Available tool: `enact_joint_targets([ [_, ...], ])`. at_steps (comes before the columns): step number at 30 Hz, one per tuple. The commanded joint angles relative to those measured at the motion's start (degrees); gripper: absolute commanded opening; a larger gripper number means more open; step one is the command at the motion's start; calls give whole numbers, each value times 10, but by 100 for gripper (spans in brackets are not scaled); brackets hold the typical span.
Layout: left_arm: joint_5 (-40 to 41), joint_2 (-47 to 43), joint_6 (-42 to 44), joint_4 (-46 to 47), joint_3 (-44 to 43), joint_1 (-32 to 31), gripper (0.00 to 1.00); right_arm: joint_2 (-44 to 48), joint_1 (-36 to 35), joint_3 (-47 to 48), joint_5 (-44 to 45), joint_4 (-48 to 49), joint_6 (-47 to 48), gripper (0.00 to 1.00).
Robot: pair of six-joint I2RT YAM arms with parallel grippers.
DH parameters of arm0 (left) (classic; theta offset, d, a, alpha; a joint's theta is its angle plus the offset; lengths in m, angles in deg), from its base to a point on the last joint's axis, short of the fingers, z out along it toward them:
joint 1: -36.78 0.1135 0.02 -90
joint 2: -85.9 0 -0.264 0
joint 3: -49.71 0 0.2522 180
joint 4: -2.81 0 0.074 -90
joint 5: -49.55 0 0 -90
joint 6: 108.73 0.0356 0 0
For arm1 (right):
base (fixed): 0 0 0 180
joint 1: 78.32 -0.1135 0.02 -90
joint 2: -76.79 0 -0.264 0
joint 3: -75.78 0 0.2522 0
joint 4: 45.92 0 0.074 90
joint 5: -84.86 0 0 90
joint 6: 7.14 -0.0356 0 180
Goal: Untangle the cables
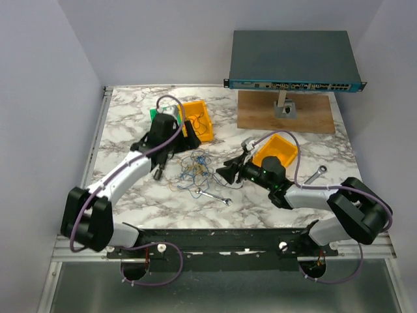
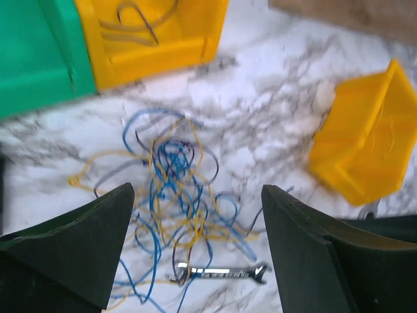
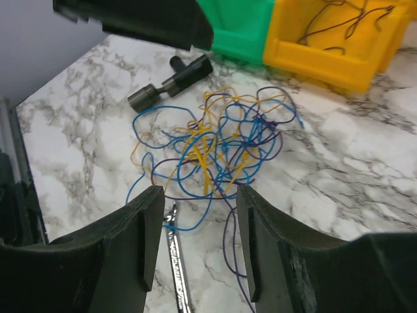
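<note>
The cables (image 1: 195,168) lie in a loose tangle of thin blue, yellow-orange and dark wires on the marble table (image 1: 130,117). My left gripper (image 1: 182,140) hovers over the tangle's far left side. In its wrist view the left gripper (image 2: 197,195) stands wide open above the cables (image 2: 172,189), holding nothing. My right gripper (image 1: 228,173) hovers at the tangle's right edge. In its own view the right gripper (image 3: 199,195) is open just short of the cables (image 3: 221,147), with a dark strand and a blue loop running between the fingers, ungripped.
A small silver wrench (image 1: 214,196) lies under the tangle's near strands, and another wrench (image 1: 317,173) lies at the right. Two yellow bins (image 1: 197,120) (image 1: 277,150) and a green bin (image 1: 159,112) flank the cables. A black cylinder tool (image 3: 171,81) rests left of them. A network switch (image 1: 293,62) stands at the back.
</note>
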Motion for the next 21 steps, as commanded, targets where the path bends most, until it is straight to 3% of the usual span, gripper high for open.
enact_joint_targets([
  [1,-54,-64,9,87,142,-15,78,-43,-17,33,-81,-35,3,55],
  [7,-39,-122,26,68,228,-18,74,-97,-41,71,-50,-49,10,52],
  [10,-30,-126,34,56,231,-18,71,-131,-48,91,-33,-51,0,45],
  [13,-33,-124,42,63,237,-18,61,-159,-53,104,-20,-47,-12,41],
  [16,-24,-118,51,59,231,-18,34,-168,-57,109,0,-43,-19,27],
  [17,-19,-118,52,55,229,-18,23,-168,-58,109,7,-43,-20,18],
  [18,-16,-119,56,52,225,-18,8,-167,-58,107,18,-43,-21,13],
  [19,-12,-122,59,48,222,-18,0,-163,-58,103,30,-40,-22,11],
  [21,-8,-136,60,36,215,-18,0,-149,-58,89,67,-31,-28,7],
])
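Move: The cable tangle lies roughly 6 cm back and 2 cm right of the left hand, some 13 cm below it; from the right hand it is about 11 cm left, 4 cm ahead and 10 cm down. The wrench lies about 10 cm nearer the base than the tangle and 6 cm to its right. From the left hand, the cable-filled orange bin is about 14 cm ahead and 2 cm right, and the black tool 12 cm left and 4 cm back. Coming away from the bins, the left hand draws back and sinks about 9 cm each way to the tangle's near left side, then stays there and shuts its wide-open fingers on a blue strand. The right hand sinks some 6 cm while going about 5 cm left to the tangle's near right side, tips its fingers about 10 degrees farther down and closes them from half open onto another stretch of blue cable. ##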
